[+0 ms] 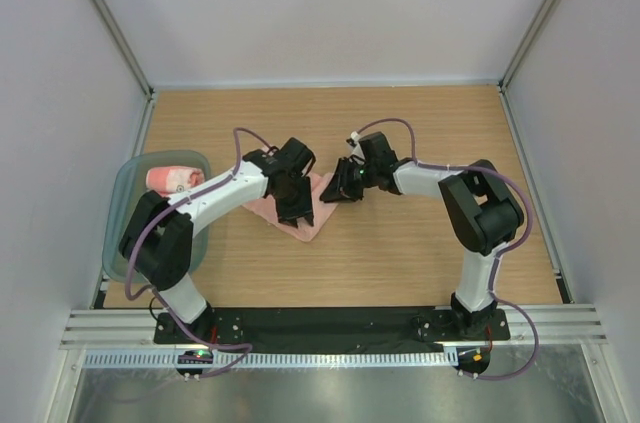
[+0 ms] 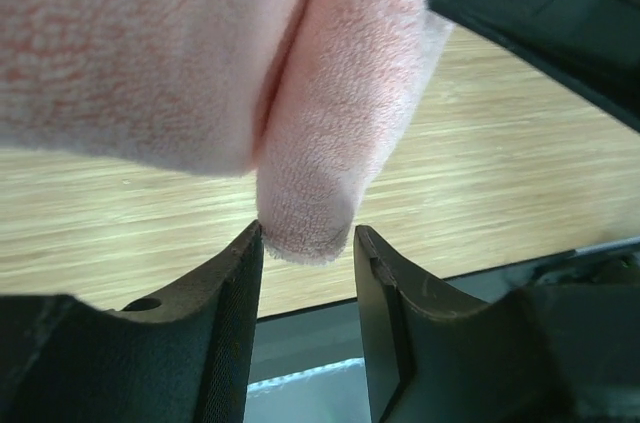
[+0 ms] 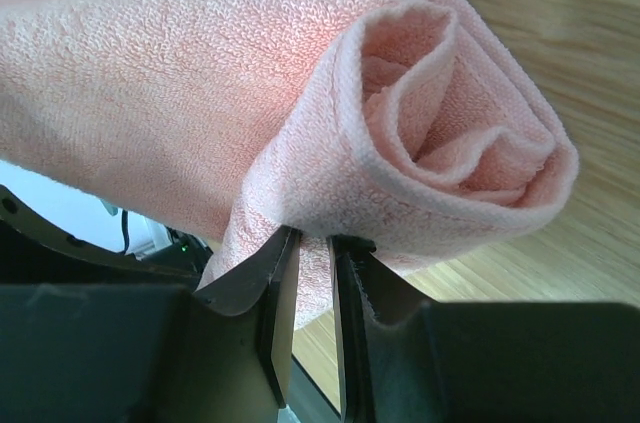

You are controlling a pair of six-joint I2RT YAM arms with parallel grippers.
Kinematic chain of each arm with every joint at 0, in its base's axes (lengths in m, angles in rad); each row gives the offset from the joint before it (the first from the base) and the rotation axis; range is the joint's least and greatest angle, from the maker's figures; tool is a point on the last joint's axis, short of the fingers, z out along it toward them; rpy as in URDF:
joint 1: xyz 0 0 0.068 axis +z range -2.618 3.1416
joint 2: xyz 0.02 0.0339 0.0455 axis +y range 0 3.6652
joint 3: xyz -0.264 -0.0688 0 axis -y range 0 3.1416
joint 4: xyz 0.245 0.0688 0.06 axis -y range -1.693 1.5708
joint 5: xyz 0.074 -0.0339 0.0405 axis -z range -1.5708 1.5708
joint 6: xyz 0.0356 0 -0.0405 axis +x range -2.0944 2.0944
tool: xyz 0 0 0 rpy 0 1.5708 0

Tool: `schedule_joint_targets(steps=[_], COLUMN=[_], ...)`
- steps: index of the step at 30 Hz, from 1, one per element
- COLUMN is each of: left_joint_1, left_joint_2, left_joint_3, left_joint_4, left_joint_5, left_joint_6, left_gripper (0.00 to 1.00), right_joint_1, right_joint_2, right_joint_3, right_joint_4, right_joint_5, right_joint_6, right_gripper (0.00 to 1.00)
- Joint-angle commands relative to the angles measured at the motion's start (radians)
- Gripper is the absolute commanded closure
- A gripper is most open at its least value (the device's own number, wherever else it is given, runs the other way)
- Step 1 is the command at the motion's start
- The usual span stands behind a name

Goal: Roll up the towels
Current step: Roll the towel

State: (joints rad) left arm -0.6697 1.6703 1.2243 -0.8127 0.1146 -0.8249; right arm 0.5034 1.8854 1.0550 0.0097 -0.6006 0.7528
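Observation:
A salmon-pink towel (image 1: 314, 225) lies partly rolled on the wooden table between my two grippers. My left gripper (image 1: 294, 209) hovers over its near corner. In the left wrist view the left gripper (image 2: 308, 231) is open, and a rounded fold of the towel (image 2: 340, 103) sits at its fingertips, with a gap on the right side. My right gripper (image 1: 337, 190) is at the towel's right end. In the right wrist view the right gripper (image 3: 312, 235) is shut on a layer of the towel (image 3: 200, 93), just below the curled roll end (image 3: 450, 133).
A second towel (image 1: 175, 179), rolled, lies in the translucent grey-green tray (image 1: 118, 218) at the table's left edge. Grey walls close in the table on three sides. Both arm bases stand on the black strip (image 1: 330, 323) at the near edge.

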Motion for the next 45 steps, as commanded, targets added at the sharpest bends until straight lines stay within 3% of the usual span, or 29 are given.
schedule_joint_targets(steps=[1, 7, 9, 12, 17, 22, 25, 27, 28, 29, 33, 36, 45], left_joint_1=[0.005, 0.076, 0.12, 0.244, 0.375, 0.418, 0.42, 0.421, 0.421, 0.421, 0.424, 0.433, 0.452], left_joint_2=[-0.017, -0.072, -0.116, -0.136, -0.113, -0.054, -0.029, -0.02, -0.015, -0.012, 0.0, 0.003, 0.02], left_joint_3=[0.001, -0.11, -0.199, -0.314, -0.342, -0.254, -0.267, -0.278, -0.284, -0.293, -0.292, -0.29, -0.298], left_joint_4=[-0.08, -0.047, 0.019, 0.177, 0.195, 0.081, 0.108, 0.116, 0.136, 0.141, 0.15, 0.15, 0.156], left_joint_5=[-0.087, -0.081, 0.021, 0.235, 0.361, 0.359, 0.384, 0.398, 0.411, 0.415, 0.424, 0.43, 0.453], left_joint_6=[0.029, -0.105, -0.105, -0.118, -0.125, -0.066, -0.068, -0.072, -0.074, -0.079, -0.068, -0.06, -0.046], left_gripper=[0.57, 0.53, 0.36, 0.26, 0.24, 0.23, 0.25, 0.25, 0.25, 0.26, 0.26, 0.27, 0.28], right_joint_1=[0.024, 0.038, 0.043, 0.046, 0.047, 0.067, 0.084, 0.086, 0.086, 0.086, 0.086, 0.087, 0.127], right_joint_2=[0.03, 0.052, 0.06, 0.069, 0.077, 0.073, 0.075, 0.075, 0.073, 0.072, 0.052, 0.057, 0.141], right_joint_3=[0.051, 0.082, 0.088, 0.099, 0.125, 0.154, 0.186, 0.183, 0.18, 0.171, 0.103, 0.069, 0.092], right_joint_4=[-0.059, -0.092, -0.099, -0.12, -0.135, -0.154, -0.171, -0.175, -0.172, -0.165, 0.016, 0.074, 0.185], right_joint_5=[0.05, 0.059, 0.061, 0.061, 0.061, 0.055, 0.051, 0.058, 0.068, 0.064, -0.005, -0.016, -0.025], right_joint_6=[-0.038, -0.053, -0.062, -0.076, -0.081, -0.081, -0.092, -0.09, -0.087, -0.086, -0.006, 0.026, 0.086], right_gripper=[0.74, 0.74, 0.74, 0.75, 0.74, 0.75, 0.73, 0.65, 0.56, 0.39, 0.2, 0.14, 0.12])
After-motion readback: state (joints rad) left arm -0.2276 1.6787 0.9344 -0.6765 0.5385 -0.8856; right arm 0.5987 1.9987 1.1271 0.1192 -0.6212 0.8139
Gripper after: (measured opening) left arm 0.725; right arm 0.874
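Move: From the left hand, the towel roll's middle lies about 5 cm ahead, 4 cm to the right and 4 cm below. The flat rest of the towel is centred some 5 cm ahead, 6 cm left and 6 cm down, and the bin about 34 cm left and 2 cm ahead. From the right hand, the roll's middle is roughly 4 cm left, 4 cm back and slightly below; the flat towel is about 15 cm left and 1 cm back. Leftward go both hands: the right, fingertips already against the roll's right side, keeps pushing it left, dips briefly by 2 cm, then opens wide beside it, ending some 5 cm over. The left, early on, sweeps about 8 cm left and 4 cm down, opening wider and swinging its fingers some 35 degrees to point more back and right, then holds near the roll's near end. ##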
